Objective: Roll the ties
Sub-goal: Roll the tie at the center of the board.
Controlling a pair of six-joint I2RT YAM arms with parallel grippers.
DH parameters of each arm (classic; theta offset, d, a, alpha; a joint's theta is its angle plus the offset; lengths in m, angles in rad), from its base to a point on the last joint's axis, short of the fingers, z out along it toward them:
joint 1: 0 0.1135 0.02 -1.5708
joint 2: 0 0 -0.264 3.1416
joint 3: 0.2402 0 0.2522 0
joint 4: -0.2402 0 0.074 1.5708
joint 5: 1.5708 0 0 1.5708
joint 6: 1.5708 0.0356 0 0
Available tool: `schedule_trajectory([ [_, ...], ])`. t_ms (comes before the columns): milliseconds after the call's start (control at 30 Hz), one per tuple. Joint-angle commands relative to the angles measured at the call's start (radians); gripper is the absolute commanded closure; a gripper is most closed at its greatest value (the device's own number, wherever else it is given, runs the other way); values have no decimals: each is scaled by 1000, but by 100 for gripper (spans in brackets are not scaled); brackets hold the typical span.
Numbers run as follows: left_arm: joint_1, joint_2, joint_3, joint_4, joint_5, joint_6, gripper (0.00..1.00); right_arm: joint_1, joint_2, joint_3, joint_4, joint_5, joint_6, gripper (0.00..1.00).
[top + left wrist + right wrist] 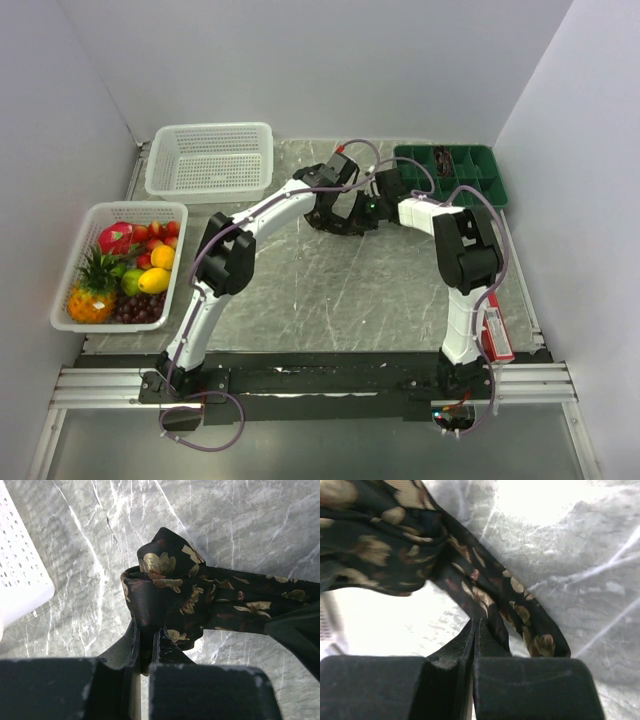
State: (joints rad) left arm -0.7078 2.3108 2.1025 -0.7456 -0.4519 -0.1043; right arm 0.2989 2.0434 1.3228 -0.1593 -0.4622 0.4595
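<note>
One tie (165, 587), black-brown with tan leaf marks, lies at the back middle of the marble table (330, 290). Its end is wound into a loose roll, and a flat strip (250, 605) runs off to the right. My left gripper (147, 626) is shut on the lower edge of the roll, with fabric squeezed between its fingers. In the right wrist view the strip (520, 610) crosses just past my right gripper (477, 622), whose jaws are pressed together on the strip's edge. From above, both grippers meet over the dark tie (348, 225), which the arms mostly hide.
An empty white basket (210, 190) stands at the back left; its corner (20, 580) is near the roll. A basket of fruit (62, 300) sits at the left edge. A green compartment tray (480, 188) is at the back right. A red object (497, 335) lies beside the right arm's base.
</note>
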Motion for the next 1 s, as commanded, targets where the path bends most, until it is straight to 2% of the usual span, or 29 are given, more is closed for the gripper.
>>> schedule_trajectory([
  [0, -2, -4, 22, 23, -30, 17, 99, -18, -65, -46, 254, -93, 148, 100],
  [100, -5, -5, 22, 26, -25, 17, 99, -17, -28, -66, 365, -138, 224, 100],
  [267, -12, -2, 25, 29, -24, 14, 99, 15, 32, -28, 371, -128, 249, 100],
  [500, -18, 2, 30, 29, -24, 11, 99, 48, 135, 141, 170, -53, 212, 100],
  [633, -21, -8, 30, 35, -4, 8, 98, 49, 164, 154, 164, -46, 214, 100],
  [733, -22, -25, 22, 48, 48, -1, 94, 49, 167, 155, 164, -43, 214, 100],
  [833, -22, -62, -15, 95, 175, -14, 84, 46, 156, 138, 170, -42, 214, 100],
  [867, -22, -71, -39, 113, 205, -24, 75, 46, 153, 136, 167, -41, 214, 100],
  [900, -24, -83, -47, 138, 231, -29, 70, 46, 152, 138, 165, -39, 209, 100],
  [967, -22, -88, -65, 164, 284, -55, 66, 43, 147, 133, 165, -41, 209, 100],
])
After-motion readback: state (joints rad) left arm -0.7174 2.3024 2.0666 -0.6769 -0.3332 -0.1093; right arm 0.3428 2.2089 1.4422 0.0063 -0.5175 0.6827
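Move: Just beyond the left fingers, which still pinch its near edge, the rolled tie's middle lies about 3 cm ahead, 1 cm right and 4 cm below. From the right hand the roll is some 8 cm left, 3 cm ahead and level, with the tie's flat tail about 2 cm beneath its shut fingertips. The white basket is 28 cm left and 10 cm ahead of the left hand; the green tray is 21 cm right and 9 cm ahead of the right. Hopping along the tail to the roll, the right hand, fingers shut throughout, rises about 3 cm while going left and forward, then comes down some 4 cm and presses on the tie at the roll's right side, 5 cm left of its start, its wrist rolled about 10 degrees. The left hand holds the roll nearly still, then at the end opens its fingers partway and slides right. ##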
